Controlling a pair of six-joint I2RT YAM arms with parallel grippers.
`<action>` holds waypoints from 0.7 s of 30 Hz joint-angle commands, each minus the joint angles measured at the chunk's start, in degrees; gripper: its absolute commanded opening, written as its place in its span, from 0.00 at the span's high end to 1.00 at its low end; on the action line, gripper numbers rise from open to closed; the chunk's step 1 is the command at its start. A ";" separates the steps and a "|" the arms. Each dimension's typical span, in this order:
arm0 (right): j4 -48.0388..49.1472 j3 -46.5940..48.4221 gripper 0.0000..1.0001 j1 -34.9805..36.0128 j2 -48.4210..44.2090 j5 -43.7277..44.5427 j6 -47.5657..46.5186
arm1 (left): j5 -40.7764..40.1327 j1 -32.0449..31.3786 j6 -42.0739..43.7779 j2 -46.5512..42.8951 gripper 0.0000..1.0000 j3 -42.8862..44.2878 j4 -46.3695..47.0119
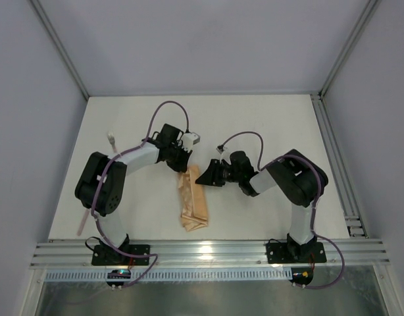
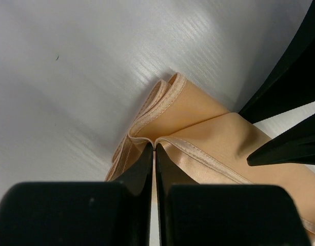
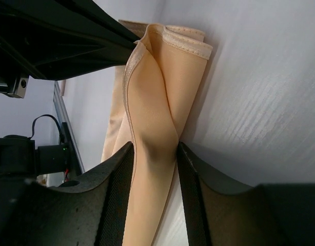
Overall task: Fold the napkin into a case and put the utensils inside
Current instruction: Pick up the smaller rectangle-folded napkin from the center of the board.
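The peach-orange napkin (image 1: 193, 204) lies mid-table, folded into a narrow strip that runs toward the near edge. My left gripper (image 1: 184, 166) is at its far end, shut on the hemmed top edge (image 2: 155, 146). From the right, my right gripper (image 1: 201, 178) is closing around a raised fold of the same cloth (image 3: 157, 92). Far left on the table lie the utensils: a whitish head (image 1: 112, 139) and a pale pink handle (image 1: 80, 222). The left arm hides the stretch between them.
The left arm's elbow (image 1: 100, 184) bulks over the left side of the table. The right arm's elbow (image 1: 301, 178) stands on the right. An aluminium rail (image 1: 208, 251) runs along the near edge, and walls enclose the table.
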 commanded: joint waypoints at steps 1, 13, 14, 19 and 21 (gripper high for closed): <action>-0.49 -1.88 0.56 0.24 4.54 -0.79 2.87 | 1.17 0.31 0.16 -2.41 1.00 -0.22 1.77; 6.37 -1.17 0.76 0.68 8.85 -2.90 6.12 | 1.43 0.49 0.16 -2.14 1.00 0.04 1.68; 6.81 -1.35 0.86 0.59 9.03 -2.99 6.39 | 1.43 0.49 0.16 -2.14 1.00 0.04 1.59; 8.57 -1.70 0.97 0.68 8.59 -2.38 7.27 | 1.34 0.66 1.04 -2.32 0.80 2.05 -2.78; 8.49 -1.96 0.97 0.59 8.15 -2.11 7.10 | 2.56 1.10 1.74 -3.81 0.64 2.50 -4.64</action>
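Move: The folded napkin's middle lies about 6 cm back and 3 cm to the left of the open right hand, some 2 cm below; its far part already stands between those fingers. The shut left fingertips, on the napkin's far-left end, are roughly 4 cm ahead and 6 cm left of the right hand. From the left hand the napkin's middle is some 10 cm back, 3 cm right and 2 cm below. Leftwards about 1 cm into the napkin's right long side, then down nearly as far, the right hand eases in with a slight wrist tilt of some 5 to 10 degrees and closes on the folded layers a little short of the far end. Only once that pinch is shut does the left hand, until then still, open its fingers and let go of the far-left hem. ##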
